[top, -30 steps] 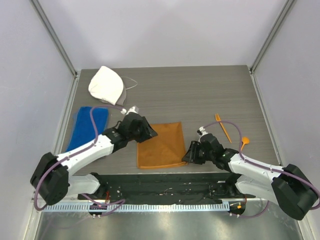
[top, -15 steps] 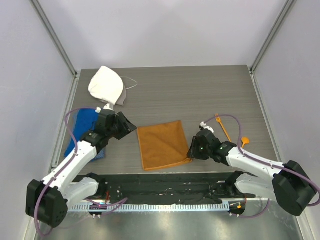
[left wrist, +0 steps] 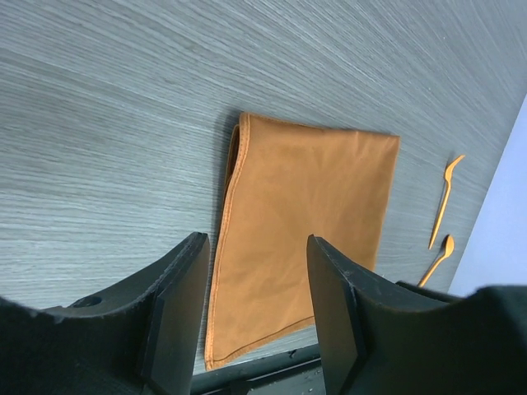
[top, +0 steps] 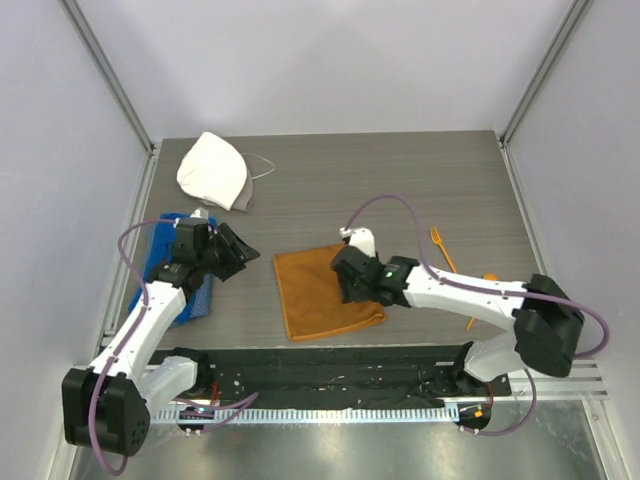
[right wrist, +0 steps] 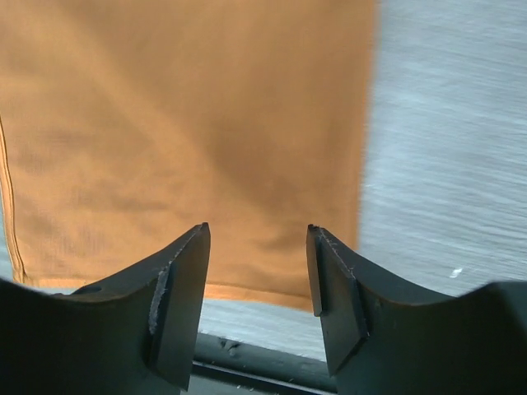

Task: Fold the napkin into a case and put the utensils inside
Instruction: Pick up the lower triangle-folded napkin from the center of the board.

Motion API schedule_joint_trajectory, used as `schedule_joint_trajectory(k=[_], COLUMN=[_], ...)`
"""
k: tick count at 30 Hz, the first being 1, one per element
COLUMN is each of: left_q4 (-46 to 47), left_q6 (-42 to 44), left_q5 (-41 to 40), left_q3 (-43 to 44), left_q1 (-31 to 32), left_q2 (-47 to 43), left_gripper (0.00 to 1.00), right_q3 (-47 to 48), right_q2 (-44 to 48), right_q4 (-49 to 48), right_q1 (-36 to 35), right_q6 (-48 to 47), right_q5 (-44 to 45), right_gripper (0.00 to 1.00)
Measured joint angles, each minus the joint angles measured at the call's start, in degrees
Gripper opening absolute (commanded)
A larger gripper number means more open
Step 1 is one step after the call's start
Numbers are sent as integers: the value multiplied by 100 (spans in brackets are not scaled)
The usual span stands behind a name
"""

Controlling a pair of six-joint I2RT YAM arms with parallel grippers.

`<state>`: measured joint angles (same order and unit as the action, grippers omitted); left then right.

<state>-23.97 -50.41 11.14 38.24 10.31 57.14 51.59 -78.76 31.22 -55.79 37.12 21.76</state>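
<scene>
The rust-orange napkin (top: 315,295) lies folded flat in a rough square near the table's front edge, also in the left wrist view (left wrist: 305,222) and the right wrist view (right wrist: 189,123). My left gripper (top: 240,255) hovers open to the napkin's left, apart from it, nothing between its fingers (left wrist: 257,243). My right gripper (top: 352,290) stands open over the napkin's right near part, its fingers empty above the near hem (right wrist: 257,230). The orange fork (top: 443,252) (left wrist: 445,197) and spoon (top: 480,295) (left wrist: 436,259) lie right of the napkin; my right arm partly covers the spoon.
A blue towel (top: 165,260) lies at the left edge under my left arm. A white rounded cloth cap (top: 213,170) sits at the back left. A black rail (top: 330,365) runs along the table's near edge, just beyond the napkin's hem.
My left gripper has come off the napkin's far-left corner, pulled back to the left and opened wider. My right gripper has left the near-right corner and moved left over the napkin, opening.
</scene>
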Motion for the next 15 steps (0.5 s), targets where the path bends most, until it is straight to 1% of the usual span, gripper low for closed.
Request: schedule_joint_trajectory(k=[2,3,8,13,15], left_q4=[-22,-33,-96,-232,-297], left_q6=[13,15,57,164,188], left_q5=[74,118,264,358,409], left_q3=[2,0,2,0,0], left_q1=[-96,-151,-378,-597,-673], left_q2=[2,2,0,-44,-103], left_gripper=[57,57,56,57,57], right_q3=[201,415,1368,2146,2417], right_q2=[-321,-597,-1615,-2396,-2739], right_q4=[85,146,131,26,-35], right_q1=[-326,-564,-1311,-1773,-1897], right_q6=[7,7,4,4,4], right_q5=[107,168,210,146,81], right_gripper=[59,59,59,60,63])
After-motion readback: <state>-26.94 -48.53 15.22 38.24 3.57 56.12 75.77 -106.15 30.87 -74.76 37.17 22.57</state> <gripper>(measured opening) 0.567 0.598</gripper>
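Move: The right hand, empty, is headed for the folded napkin's near-left corner, roughly 15 cm to its left, 10 cm back and 8 cm below. The napkin's middle lies about 8 cm left and 2 cm back, its near-right corner some 4 cm right and 6 cm back, and the blue cloth's middle about 40 cm left and 4 cm ahead. From the left hand that near-left corner is roughly 16 cm back, 8 cm right and 12 cm down. The right hand sweeps quickly left across the napkin, about 16 cm, drawing back some 6 cm towards its base and easing a little lower, so that it comes close above the near-left corner. On the way the wrist swings about 20 degrees counter-clockwise while the fingers stay a bit over half open and touch nothing yet; the left hand drifts a couple of centimetres left, away from the napkin. ##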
